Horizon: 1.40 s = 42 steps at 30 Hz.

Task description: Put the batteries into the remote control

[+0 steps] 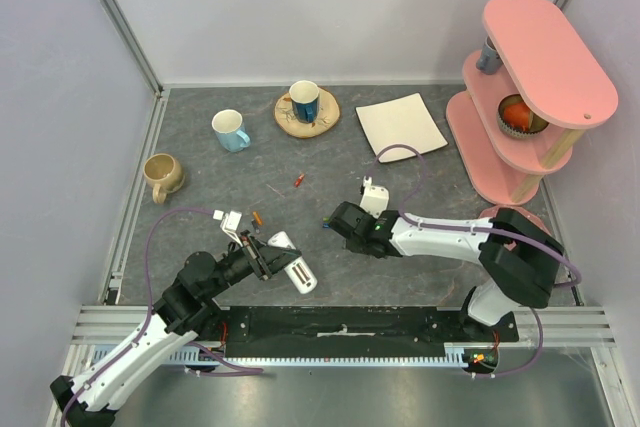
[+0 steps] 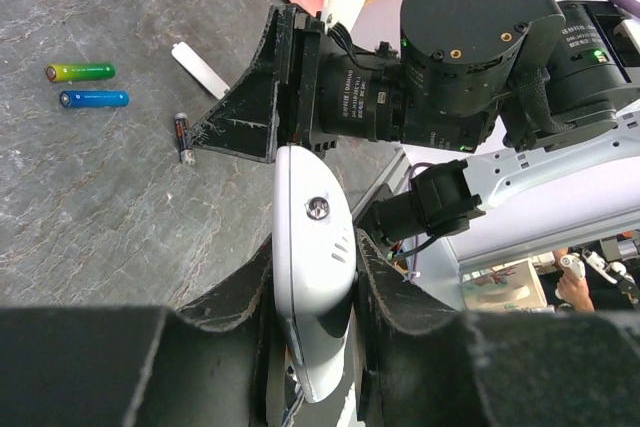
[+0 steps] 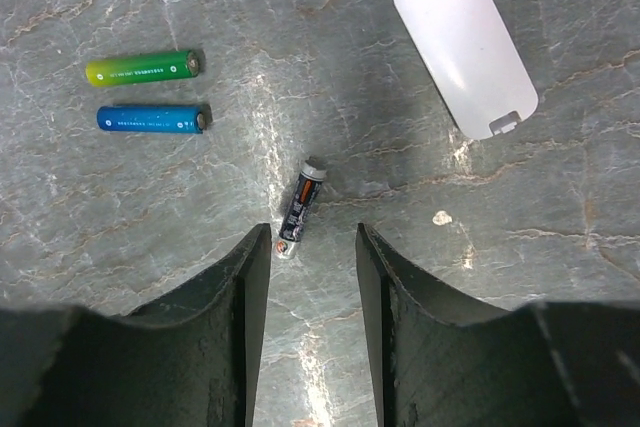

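My left gripper (image 2: 314, 249) is shut on the remote control (image 2: 312, 209), a slim white bar (image 1: 298, 272) held on edge well above the table. My right gripper (image 3: 312, 247) hangs open low over the table, with nothing between its fingers. A black-and-orange battery (image 3: 302, 209) lies just ahead of its left fingertip. A green battery (image 3: 143, 68) and a blue battery (image 3: 152, 119) lie side by side further left. The white battery cover (image 3: 465, 42) lies flat at the upper right. In the top view, two small orange batteries (image 1: 298, 180) (image 1: 258, 218) lie apart on the table.
A tan mug (image 1: 162, 176) and a light blue mug (image 1: 230, 130) stand at the back left. A dark blue mug (image 1: 305, 102) sits on a wooden coaster. A flat white square plate (image 1: 401, 125) and a pink tiered shelf (image 1: 530, 87) are at the back right.
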{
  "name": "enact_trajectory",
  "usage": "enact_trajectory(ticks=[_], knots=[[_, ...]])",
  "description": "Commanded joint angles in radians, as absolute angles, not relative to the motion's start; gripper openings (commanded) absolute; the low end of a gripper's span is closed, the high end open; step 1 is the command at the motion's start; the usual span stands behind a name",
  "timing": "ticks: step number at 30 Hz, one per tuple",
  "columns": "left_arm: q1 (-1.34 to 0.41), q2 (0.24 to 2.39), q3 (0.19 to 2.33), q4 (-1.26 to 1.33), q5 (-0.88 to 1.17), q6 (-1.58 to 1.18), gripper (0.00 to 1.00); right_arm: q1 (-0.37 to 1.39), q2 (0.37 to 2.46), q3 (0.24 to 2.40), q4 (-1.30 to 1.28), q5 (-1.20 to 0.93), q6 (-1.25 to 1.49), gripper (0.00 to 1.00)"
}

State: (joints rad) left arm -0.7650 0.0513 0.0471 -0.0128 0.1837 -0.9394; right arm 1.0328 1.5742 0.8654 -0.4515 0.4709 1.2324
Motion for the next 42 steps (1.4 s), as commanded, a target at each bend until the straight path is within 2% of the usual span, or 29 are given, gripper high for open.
enact_trajectory(ticks=[1,15,26,35,38,41,42], knots=[[-0.761,0.054,-0.029,0.031,0.173,-0.957,0.02,1.037,1.601,0.92,-0.46,0.54,1.279,0.47],[-0.761,0.04,-0.043,0.032,0.17,-0.965,0.02,1.039,1.677,0.931,-0.462,0.512,1.296,0.45],[-0.761,0.038,-0.057,0.043,0.167,-0.969,0.02,1.04,1.686,0.899,-0.466,0.472,1.255,0.32],[-0.761,0.04,-0.072,0.063,0.167,-0.98,0.02,1.061,1.718,0.9,-0.499,0.442,1.206,0.35],[-0.761,0.038,-0.072,0.064,0.167,-0.98,0.02,1.065,1.721,0.897,-0.499,0.436,1.204,0.32],[-0.761,0.04,-0.072,0.064,0.169,-0.98,0.02,1.065,1.713,0.887,-0.495,0.437,1.203,0.24],[-0.761,0.04,-0.074,0.064,0.17,-0.98,0.02,1.065,1.706,0.884,-0.497,0.44,1.198,0.18]])
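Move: The black battery lies almost under the right hand's open fingertips, about 1 cm ahead, 1 cm left and 2 cm below. At that same height, the blue battery is some 5 cm ahead and 7 cm left, the green one 7 cm ahead and 7 cm left, and the white battery cover 7 cm ahead and 6 cm right. From the left hand, still holding the remote, the black battery is roughly 8 cm ahead, 16 cm right and 13 cm below. The right hand sinks about 1.5 cm to the black battery, fingers closing to pinch its near half. ##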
